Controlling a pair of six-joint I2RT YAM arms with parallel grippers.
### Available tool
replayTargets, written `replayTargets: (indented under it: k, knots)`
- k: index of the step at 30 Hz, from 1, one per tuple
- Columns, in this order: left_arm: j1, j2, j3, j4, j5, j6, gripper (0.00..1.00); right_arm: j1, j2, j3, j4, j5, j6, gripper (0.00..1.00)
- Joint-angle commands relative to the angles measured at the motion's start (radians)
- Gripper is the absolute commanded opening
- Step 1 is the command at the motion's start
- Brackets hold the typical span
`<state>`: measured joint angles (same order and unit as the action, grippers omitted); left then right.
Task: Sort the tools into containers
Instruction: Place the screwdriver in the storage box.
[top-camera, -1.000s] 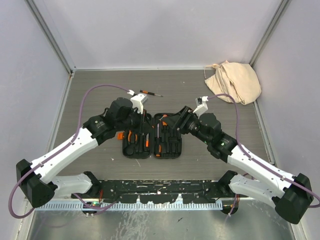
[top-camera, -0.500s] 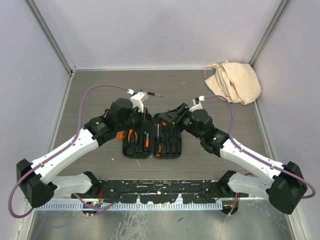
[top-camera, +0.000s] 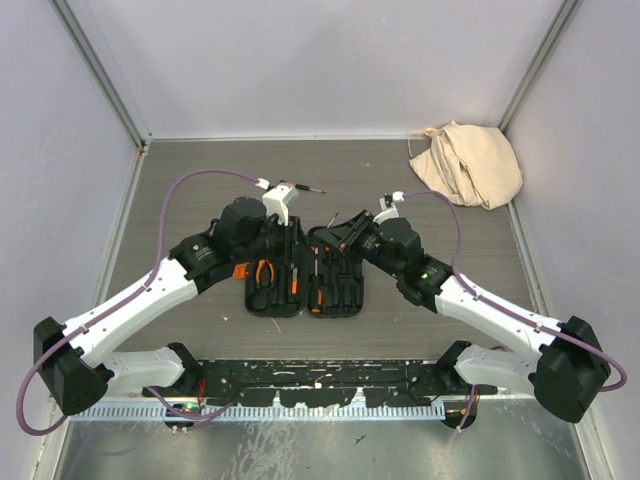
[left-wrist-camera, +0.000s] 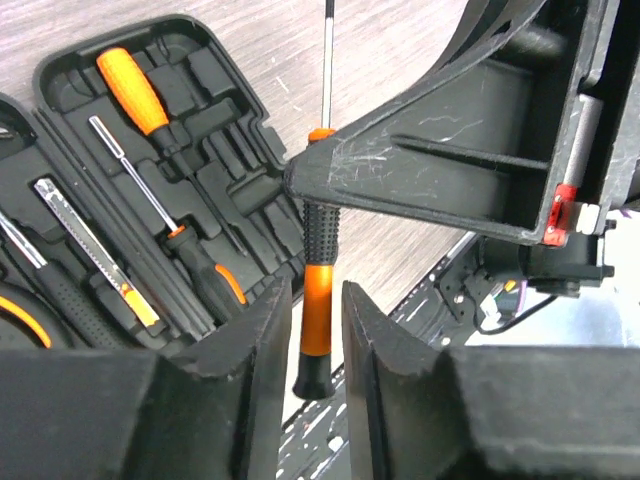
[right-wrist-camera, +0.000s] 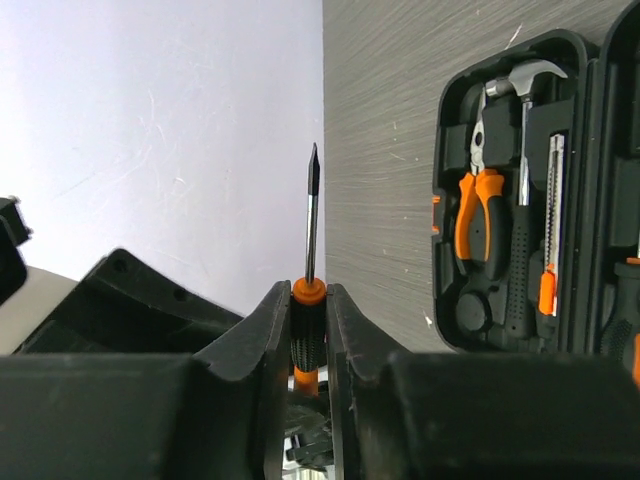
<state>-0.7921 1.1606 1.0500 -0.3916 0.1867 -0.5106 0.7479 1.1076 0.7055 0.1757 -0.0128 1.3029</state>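
An orange-and-black screwdriver (right-wrist-camera: 308, 330) hangs in the air between both arms, above the far edge of the open black tool case (top-camera: 306, 300). My right gripper (right-wrist-camera: 308, 296) is shut on its ribbed black grip just below the orange collar, shaft pointing away. The handle's butt end (left-wrist-camera: 318, 290) lies between the fingers of my left gripper (left-wrist-camera: 314, 292), which stands slightly open with a gap on each side. The case (left-wrist-camera: 228, 150) holds screwdrivers (left-wrist-camera: 134, 90), a utility knife (left-wrist-camera: 90, 250), pliers (right-wrist-camera: 478, 225) and a hammer (right-wrist-camera: 525, 90).
Another small screwdriver (top-camera: 300, 186) lies on the table behind the left gripper. A beige cloth bag (top-camera: 468, 165) sits in the far right corner. Pale walls enclose the table on three sides.
My right arm has moved left and its gripper has closed on the screwdriver's grip. The left gripper has loosened from the handle end.
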Motion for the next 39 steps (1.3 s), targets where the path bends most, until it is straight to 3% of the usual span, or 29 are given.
replayTargets:
  k: [1, 2, 5, 12, 19, 27, 39]
  knots:
    - [-0.003, -0.031, -0.005, 0.062, 0.005, 0.001, 0.42, 0.006, -0.028, 0.039, -0.007, 0.049, -0.081, 0.11]
    - [-0.003, -0.035, -0.005, 0.058, 0.001, 0.002, 0.53, 0.006, -0.035, 0.042, -0.027, 0.072, -0.107, 0.10]
    - [-0.004, -0.047, -0.007, 0.035, -0.018, 0.009, 0.61, 0.005, -0.064, 0.052, -0.115, 0.143, -0.206, 0.10]
    - [-0.003, -0.082, -0.029, -0.011, -0.088, 0.014, 0.64, 0.004, -0.107, 0.080, -0.354, 0.295, -0.469, 0.09]
    - [-0.002, -0.090, -0.037, -0.043, -0.128, 0.010, 0.65, 0.005, -0.038, 0.146, -0.543, 0.290, -0.632, 0.10]
    - [-0.002, -0.070, -0.039, -0.042, -0.127, -0.011, 0.65, 0.005, 0.139, 0.215, -0.594, 0.140, -0.681, 0.13]
    - [-0.002, -0.062, -0.062, -0.034, -0.111, -0.026, 0.64, 0.010, 0.262, 0.206, -0.576, 0.106, -0.634, 0.13]
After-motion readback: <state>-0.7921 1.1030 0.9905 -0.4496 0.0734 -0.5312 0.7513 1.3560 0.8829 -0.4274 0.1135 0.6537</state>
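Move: The storage box lies open below my hands. Its free narrow slot, for the screwdriver in my right fingers, is about 7 cm to that hand's right, 1 cm farther out and roughly 22 cm below. In the same box half, the orange-handled screwdriver lies some 4 cm left of the slot and 2 cm farther out, and the black-handled screwdriver about 7 cm left of it and 1 cm nearer. From my left hand the slot is about 10 cm right, 5 cm ahead and 22 cm below. I open my left fingers wide from around the handle's butt end and back them off a few centimetres left, then a little down. My right hand keeps its pinch on the handle and carries the screwdriver right and down towards the slot, about 15 cm lower in all, swinging some 55 degrees until the fingers point mostly down; its late sideways drift comes slightly back left. ##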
